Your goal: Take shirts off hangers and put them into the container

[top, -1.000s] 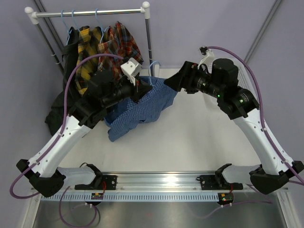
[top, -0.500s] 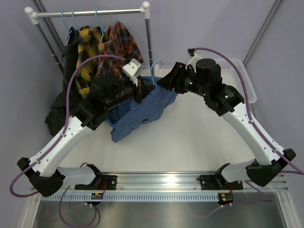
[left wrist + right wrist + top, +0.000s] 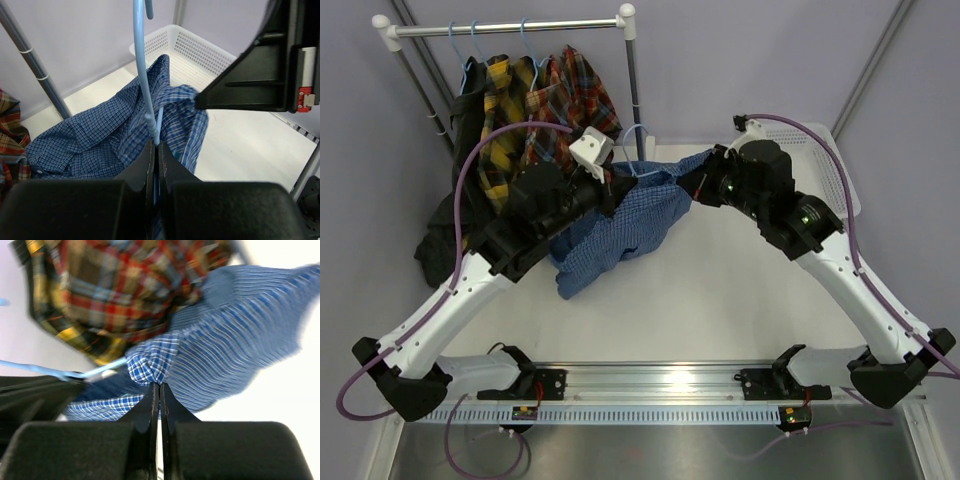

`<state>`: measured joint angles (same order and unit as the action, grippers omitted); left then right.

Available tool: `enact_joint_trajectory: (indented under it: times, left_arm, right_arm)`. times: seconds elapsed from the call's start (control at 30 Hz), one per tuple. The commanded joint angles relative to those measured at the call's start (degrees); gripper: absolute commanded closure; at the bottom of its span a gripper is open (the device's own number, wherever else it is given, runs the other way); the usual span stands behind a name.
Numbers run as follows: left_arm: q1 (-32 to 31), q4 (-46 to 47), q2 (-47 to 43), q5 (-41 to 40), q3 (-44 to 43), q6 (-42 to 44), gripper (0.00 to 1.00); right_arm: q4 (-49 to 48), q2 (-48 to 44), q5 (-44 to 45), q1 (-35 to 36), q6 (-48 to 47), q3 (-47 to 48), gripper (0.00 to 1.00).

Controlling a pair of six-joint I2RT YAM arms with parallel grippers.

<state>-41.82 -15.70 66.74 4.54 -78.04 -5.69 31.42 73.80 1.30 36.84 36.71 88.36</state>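
The blue small-check shirt (image 3: 620,225) hangs over the table between my two arms, on a light-blue hanger (image 3: 636,140). My left gripper (image 3: 613,188) is shut on the hanger's wire (image 3: 141,75), just below its hook, with the shirt (image 3: 95,142) draped beneath. My right gripper (image 3: 698,185) is shut on a bunched fold of the shirt (image 3: 150,362) and holds it stretched to the right. The container (image 3: 842,175), a white mesh basket, stands at the back right behind the right arm and also shows in the left wrist view (image 3: 200,50).
A white-and-metal rail (image 3: 510,28) at the back left carries a black shirt (image 3: 460,130), a yellow-black plaid shirt (image 3: 505,115) and a red plaid shirt (image 3: 580,95) on hangers. The rail's post (image 3: 635,90) stands close behind the held hanger.
My right gripper reached in to the shirt, shut on its cloth and drew it rightward, so the cloth is now stretched. The left gripper stayed shut on the hanger.
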Motion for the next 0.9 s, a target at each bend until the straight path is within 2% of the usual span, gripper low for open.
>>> enact_joint_trajectory:
  times: [0.0, 0.07, 0.17, 0.3, 0.43, 0.5, 0.53, 0.63, 0.87]
  left_arm:
    - [-0.19, 7.09, -4.07, -4.27, 1.13, -0.55, 1.0]
    - [-0.19, 7.18, -5.13, -6.02, 1.92, -0.63, 1.0]
    - [-0.19, 7.61, -6.97, -8.57, 3.5, -1.86, 1.0]
    - [-0.1, 7.97, -8.99, -10.07, 5.35, -1.43, 1.0]
    - [-0.1, 7.27, -8.82, -4.91, 5.79, 1.21, 1.0]
    - [-0.1, 6.83, -8.3, -1.3, 5.88, 2.0, 1.0]
    - [-0.1, 6.83, -7.42, 0.89, 5.79, 1.92, 1.0]
    - [-0.19, 6.74, -5.4, 3.63, 4.65, 1.04, 1.0]
    - [-1.15, 5.17, -1.79, 3.11, 0.88, 2.79, 1.0]
  right_arm:
    - [4.68, -5.33, 14.59, 0.16, -2.26, -1.86, 1.0]
    - [6.89, -7.25, 19.5, -0.27, -1.73, -2.66, 1.0]
    - [10.84, -9.46, 21.9, -2.64, -0.24, -5.99, 1.0]
    - [12.7, -10.87, 17.18, -6.86, 0.56, -9.6, 1.0]
    - [10.42, -10.26, 10.49, -7.31, -5.5, -9.96, 0.99]
    - [9.63, -9.47, 4.63, -7.31, -9.27, -8.65, 0.9]
    - [9.45, -9.12, 2.85, -7.31, -10.5, -6.55, 0.73]
    - [9.89, -7.88, -0.42, -7.22, -14.55, -2.07, 0.45]
    - [10.15, -4.9, -3.93, -7.05, -23.95, 4.89, 0.23]
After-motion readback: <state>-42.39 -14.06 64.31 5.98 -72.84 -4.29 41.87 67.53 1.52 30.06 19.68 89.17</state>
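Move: The right hand already pinches the blue shirt's upper edge; the container lies about 30 cm to its right, 20 cm farther out and some 30 cm below. The hanger, held in the left fingers, spans about 8 cm to the right hand's left and 2 cm ahead at nearly its height; the red plaid shirt hangs some 26 cm left and 15 cm ahead, a little lower. From the left hand the container is about 44 cm right, 22 cm ahead and 30 cm down. With the blue shirt's edge still pinched, the right hand pulls quickly about 9 cm to the right, away from the hanger, sinking some 5 cm and turning about 15 degrees clockwise, then opens wide, lets go of the cloth and rises roughly 4 cm while easing a little back left and turning counter-clockwise again. The left hand keeps its grip on the hanger against the pull, shifting about 2 cm left and slightly back, then returning right as it lowers about 2 cm. ##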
